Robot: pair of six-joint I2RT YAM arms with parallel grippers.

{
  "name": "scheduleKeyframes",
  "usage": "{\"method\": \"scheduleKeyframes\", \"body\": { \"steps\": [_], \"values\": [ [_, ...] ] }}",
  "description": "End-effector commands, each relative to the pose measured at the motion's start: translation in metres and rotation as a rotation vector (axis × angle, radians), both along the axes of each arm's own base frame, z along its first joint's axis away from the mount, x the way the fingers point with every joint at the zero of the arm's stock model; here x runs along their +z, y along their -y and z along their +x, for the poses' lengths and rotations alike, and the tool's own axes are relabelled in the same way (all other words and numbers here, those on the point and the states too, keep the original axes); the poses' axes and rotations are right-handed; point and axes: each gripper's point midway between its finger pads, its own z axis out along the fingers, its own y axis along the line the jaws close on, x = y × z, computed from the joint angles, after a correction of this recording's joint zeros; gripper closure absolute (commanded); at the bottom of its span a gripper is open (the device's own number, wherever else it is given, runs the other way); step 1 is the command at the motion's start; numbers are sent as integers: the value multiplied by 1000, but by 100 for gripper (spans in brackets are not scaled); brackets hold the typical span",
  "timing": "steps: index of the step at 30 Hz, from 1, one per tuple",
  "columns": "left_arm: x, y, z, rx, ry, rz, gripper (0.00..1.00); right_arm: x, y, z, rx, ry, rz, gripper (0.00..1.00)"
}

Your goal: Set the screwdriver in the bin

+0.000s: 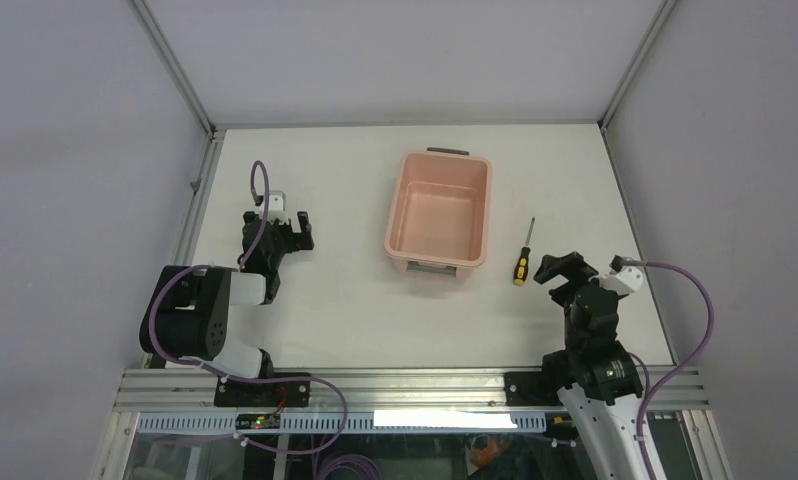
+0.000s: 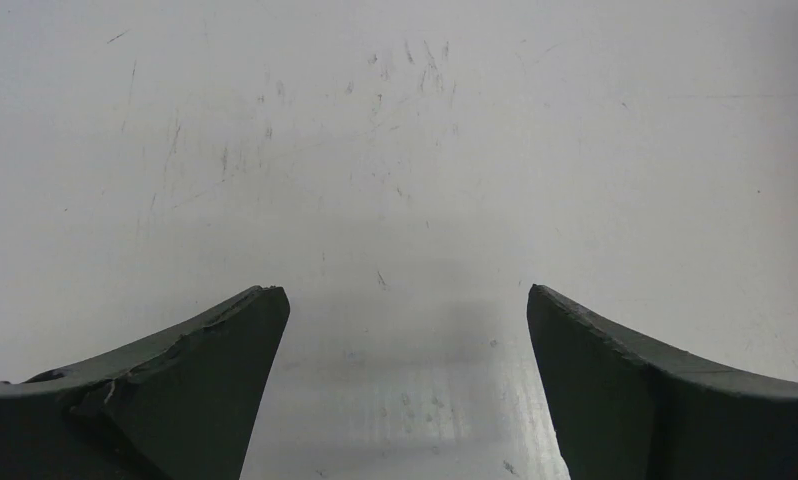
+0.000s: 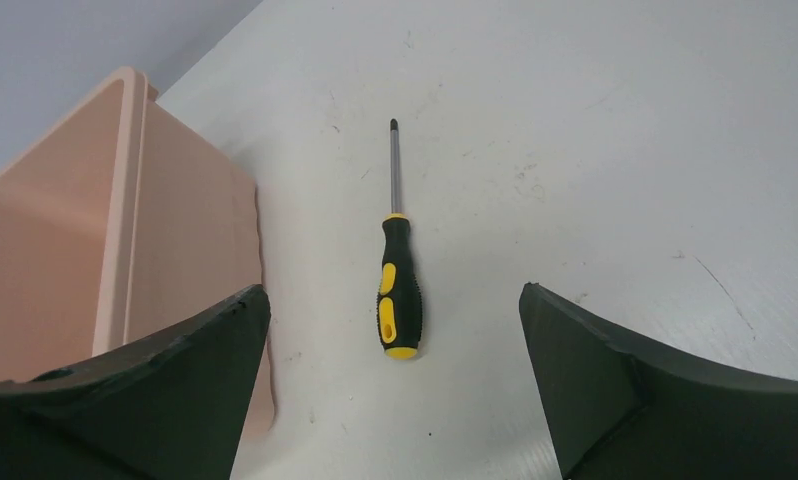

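The screwdriver (image 1: 523, 258), yellow-and-black handle and thin dark shaft, lies flat on the white table just right of the bin, tip pointing away. In the right wrist view the screwdriver (image 3: 397, 290) lies straight ahead of my open fingers. The salmon-pink bin (image 1: 440, 213) stands upright at the table's middle, empty; its wall (image 3: 175, 230) shows at the left of the right wrist view. My right gripper (image 1: 558, 270) is open, just right of and nearer than the handle, not touching it. My left gripper (image 1: 287, 228) is open and empty, far left of the bin, over bare table (image 2: 405, 200).
Grey enclosure walls with metal corner posts (image 1: 180, 70) surround the white table. The table's right edge (image 1: 643, 250) runs close behind my right arm. A purple cable (image 1: 705, 310) loops off the right wrist.
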Motion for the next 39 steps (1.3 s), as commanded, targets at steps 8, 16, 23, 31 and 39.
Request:
{"method": "scheduleKeyframes", "body": {
  "steps": [8, 16, 23, 31, 39],
  "values": [
    [23, -1, 13, 0, 81, -10, 1, 78, -14, 14, 89, 222, -11, 1],
    [23, -1, 13, -1, 81, -10, 1, 96, -9, 66, 44, -255, -199, 2],
    [23, -1, 13, -1, 81, -10, 1, 33, -24, 103, 162, -715, -250, 2],
    [23, -1, 13, 0, 82, -10, 1, -67, -36, 106, 248, -925, -139, 12],
    [23, -1, 13, 0, 81, -10, 1, -138, -43, 94, 298, -1063, -60, 33]
  ]
}}
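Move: The screwdriver lies on the table with its middle about 10 cm ahead of the right gripper, some 4 cm to its left and roughly 14 cm below, its handle towards the robot. The bin's middle is about 18 cm ahead, 23 cm left and 9 cm below that gripper. From the left gripper, the screwdriver is about 55 cm to the right, 7 cm back and slightly below. Swing the right gripper up and forward in an arc, rising about 12 cm, then drop it roughly 24 cm towards the screwdriver handle while easing back and slightly left. Tip the fingers down some 60 degrees with a slight counter-clockwise turn, and start narrowing them on the descent, one on each side of the handle, without pinching yet. ##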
